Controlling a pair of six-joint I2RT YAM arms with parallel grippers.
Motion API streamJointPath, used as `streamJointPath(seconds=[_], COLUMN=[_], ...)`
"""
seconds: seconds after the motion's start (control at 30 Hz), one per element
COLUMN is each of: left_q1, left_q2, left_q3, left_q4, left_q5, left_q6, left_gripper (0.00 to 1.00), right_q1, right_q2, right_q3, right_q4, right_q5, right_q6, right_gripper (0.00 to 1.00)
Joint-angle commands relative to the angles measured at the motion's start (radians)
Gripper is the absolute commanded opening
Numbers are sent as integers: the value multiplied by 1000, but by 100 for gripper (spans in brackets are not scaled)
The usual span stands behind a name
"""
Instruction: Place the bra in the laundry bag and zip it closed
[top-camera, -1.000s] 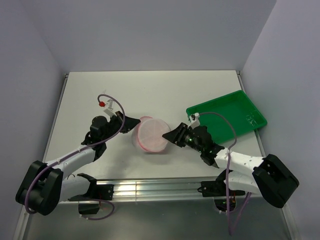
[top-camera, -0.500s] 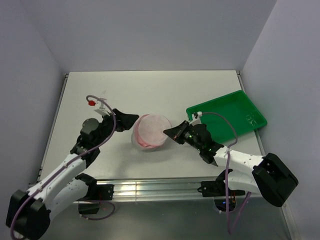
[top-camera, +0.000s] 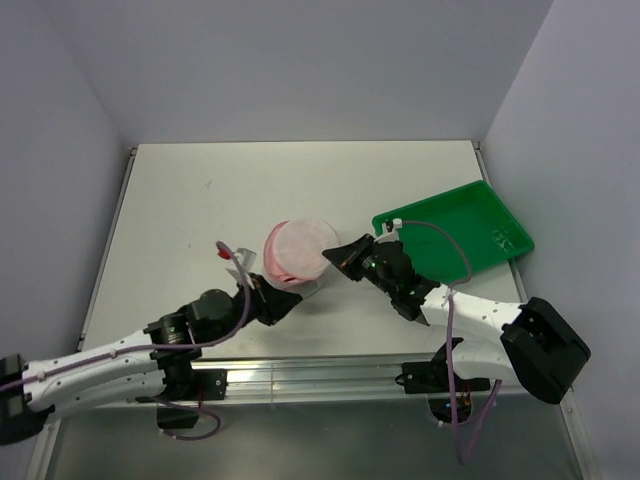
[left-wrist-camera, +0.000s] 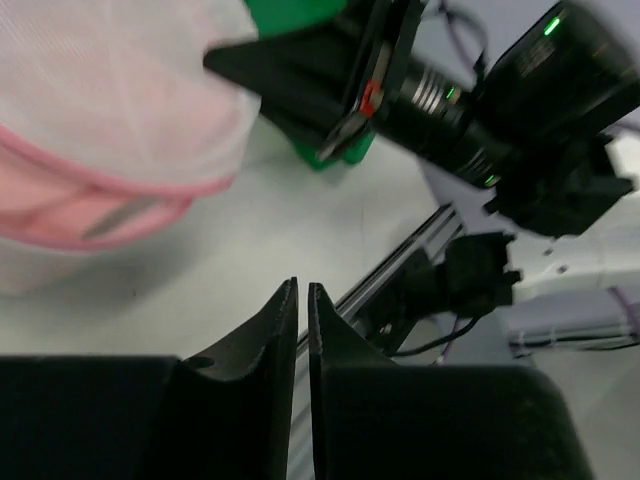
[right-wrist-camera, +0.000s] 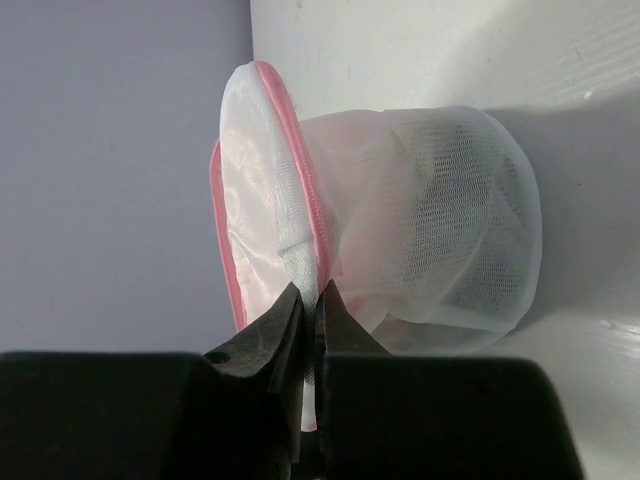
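The laundry bag (top-camera: 297, 250) is a round white mesh pouch with a pink zipper rim, standing mid-table and tilted. Pale pink cloth, the bra (right-wrist-camera: 365, 255), shows through its mesh. My right gripper (top-camera: 331, 258) is at the bag's right side, shut on a fold of white mesh beside the pink rim (right-wrist-camera: 300, 190); in the right wrist view the gripper (right-wrist-camera: 310, 288) pinches it between its tips. My left gripper (top-camera: 296, 299) sits just in front of the bag, near the table's front edge. In the left wrist view it (left-wrist-camera: 302, 286) is shut and empty, with the bag (left-wrist-camera: 110, 90) above it.
A green plastic tray (top-camera: 455, 225) lies at the right, tilted, behind the right arm. The metal rail (top-camera: 300, 375) runs along the table's front edge, close under the left gripper. White walls enclose the table at the back and sides.
The left arm swung from the bag's left side round to its near side, its jaws staying shut. The right gripper closed on the bag's rim, and the bag shifted slightly back.
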Motion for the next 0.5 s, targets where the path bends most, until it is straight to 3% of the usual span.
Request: streamJointPath(seconds=[0.0, 0.17, 0.47], left_q1=[-157, -189, -143], left_q2=[103, 359, 658], left_q3=[10, 76, 225], left_q4=[58, 174, 230], left_q5=[-218, -245, -346], left_q6=[-45, 5, 108], left_gripper=[15, 33, 44], right_q1=[20, 24, 30], right_q2=[1, -19, -42], right_q3=[37, 41, -2], right_q4=[6, -24, -16], right_q5=[67, 95, 73], right_q6=[16, -10, -1], right_gripper=[0, 0, 0])
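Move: The pinched corner of the laundry bag's rim, held in the right fingers, lies about 10 cm ahead of the left hand, 6 cm to its right and 6 cm lower. The bag's middle is roughly 11 cm ahead of the left hand, 1 cm to its right and 13 cm below; the pink-edged opening sits some 7 cm ahead, 3 cm left and 7 cm down. For the right hand, that corner is right between its fingers. The left hand drops about 8 cm on the near side of the laundry bag while sweeping some 7 cm to the right, first easing back a little and then turning forward towards the bag corner below the right gripper, its descent levelling off at the end. On the way its wrist rolls about 20 degrees, left side up, and its nearly shut fingers open to a bit under half, while the right hand stays in place and keeps the rim pinched in shut fingers. ##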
